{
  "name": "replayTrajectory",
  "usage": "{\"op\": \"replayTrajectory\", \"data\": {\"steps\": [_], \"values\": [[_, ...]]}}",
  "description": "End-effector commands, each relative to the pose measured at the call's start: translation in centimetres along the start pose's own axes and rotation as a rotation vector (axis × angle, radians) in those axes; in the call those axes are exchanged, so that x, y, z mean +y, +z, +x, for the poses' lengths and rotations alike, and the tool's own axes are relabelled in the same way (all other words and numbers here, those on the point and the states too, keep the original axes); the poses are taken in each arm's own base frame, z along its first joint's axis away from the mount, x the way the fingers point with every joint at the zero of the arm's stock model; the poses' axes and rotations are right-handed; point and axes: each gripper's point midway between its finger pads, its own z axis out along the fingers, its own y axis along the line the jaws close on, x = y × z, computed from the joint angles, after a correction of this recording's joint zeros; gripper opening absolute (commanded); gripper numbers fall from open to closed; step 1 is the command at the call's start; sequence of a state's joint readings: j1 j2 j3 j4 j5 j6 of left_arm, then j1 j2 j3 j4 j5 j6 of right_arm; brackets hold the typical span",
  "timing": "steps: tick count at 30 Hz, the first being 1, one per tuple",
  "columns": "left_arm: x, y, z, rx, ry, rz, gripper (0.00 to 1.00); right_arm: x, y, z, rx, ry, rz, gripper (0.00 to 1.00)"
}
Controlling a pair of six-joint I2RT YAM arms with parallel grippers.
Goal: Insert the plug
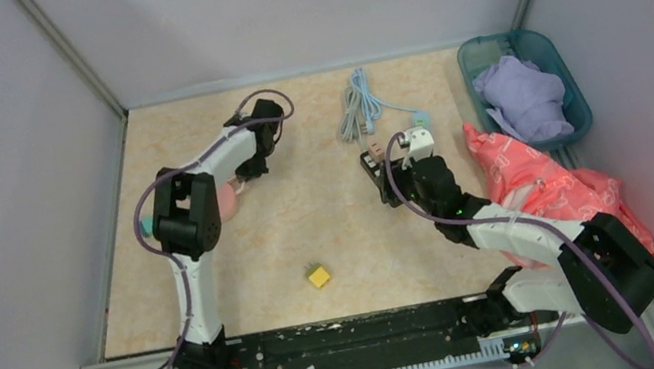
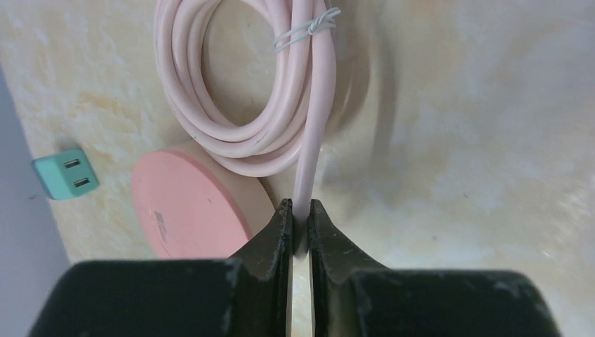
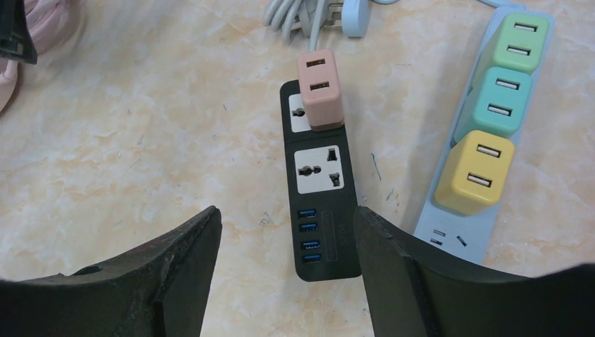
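My left gripper [image 2: 300, 210] is shut on a straight run of the pink cable [image 2: 210, 105], right beside its tied coil. The plug itself does not show between the jaws. A pink round disc [image 2: 189, 210] lies next to the fingers. In the top view the left gripper [image 1: 251, 169] is just left of the middle of the table. A black power strip [image 3: 319, 203] with free sockets and USB ports lies in front of my right gripper [image 3: 288, 217]. That gripper is open, with the strip's near end between its fingers, untouched.
A pink adapter [image 3: 319, 88] sits in the black strip's far socket. Beside it a light blue strip [image 3: 449, 239] carries green, teal and yellow adapters. A teal adapter [image 2: 65, 175], a yellow adapter [image 1: 319, 274], a grey cable [image 1: 358, 108], a cloth-filled basket [image 1: 542, 45] and pink cloth [image 1: 545, 176] lie around.
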State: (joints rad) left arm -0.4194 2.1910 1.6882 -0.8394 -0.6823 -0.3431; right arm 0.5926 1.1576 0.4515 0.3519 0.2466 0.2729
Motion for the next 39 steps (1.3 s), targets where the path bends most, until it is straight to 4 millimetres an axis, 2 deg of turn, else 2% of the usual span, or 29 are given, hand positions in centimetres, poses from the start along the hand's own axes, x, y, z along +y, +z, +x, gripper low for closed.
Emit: {"op": "replayTrajectory", "data": {"steps": [1,4,6,11,16,19,22,26,29,33,39], "values": [[-0.7,-5.6,-3.9,-0.087,-0.134,0.221,0.10,1.4,0.2,-1.9,-0.055,0.017,-0.060,0.69],[-1.9,-8.5,-5.1,-0.111,-0.193,0.388,0.10,2.0,0.1,-2.0,-0.056,0.010,-0.094,0.69],[-2.7,-11.0,-6.6,-0.157,-0.240,0.509,0.10,2.4,0.0,-2.0,-0.057,0.004,-0.119,0.69],[-4.5,-15.8,-8.4,-0.195,-0.316,0.760,0.10,2.7,0.0,-2.0,-0.057,-0.019,-0.129,0.69],[-7.0,-20.3,-8.8,-0.181,-0.398,1.047,0.10,3.0,0.0,-1.9,-0.055,-0.031,-0.143,0.69],[-8.3,-21.7,-8.4,-0.144,-0.443,1.171,0.09,3.0,0.0,-1.9,-0.056,-0.042,-0.139,0.69],[-9.3,-21.4,-7.2,-0.090,-0.497,1.239,0.08,3.0,-0.1,-1.9,-0.055,-0.047,-0.137,0.69],[-9.2,-19.5,-5.1,-0.034,-0.549,1.240,0.07,3.2,-0.1,-1.8,-0.052,-0.052,-0.144,0.69],[-7.7,-18.1,-3.4,-0.006,-0.615,1.272,0.07,3.4,-0.1,-1.8,-0.051,-0.056,-0.151,0.69],[-4.5,-16.0,-1.7,-0.022,-0.701,1.251,0.08,3.8,-0.1,-1.7,-0.047,-0.064,-0.161,0.69],[-2.4,-12.7,1.8,0.031,-0.749,1.189,0.10,4.2,-0.1,-1.7,-0.047,-0.078,-0.171,0.69]]}}
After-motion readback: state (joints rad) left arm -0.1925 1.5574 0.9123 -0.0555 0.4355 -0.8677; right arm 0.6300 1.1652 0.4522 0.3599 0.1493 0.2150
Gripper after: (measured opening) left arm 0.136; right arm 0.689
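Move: The pink round socket block, its cable already pinched in the left fingers, lies about 4 cm left and 3 cm back of that hand, roughly 1 cm below. Its coiled cable is about 5 cm ahead and 3 cm left at similar height; the black power strip is some 34 cm right and 5 cm back. From the right hand, the round block lies roughly 38 cm left, 4 cm ahead and 9 cm below. The pink round block is hauled by its cable towards the table's middle: the left hand, fingers kept shut, climbs about 11 cm while sweeping some 17 cm right, then comes back left by half that, sinking and drawing back about 6 cm. Its wrist swings roughly 80 degrees until the fingers point right and down. The open right hand drifts slightly left, turning a little counter-clockwise. ##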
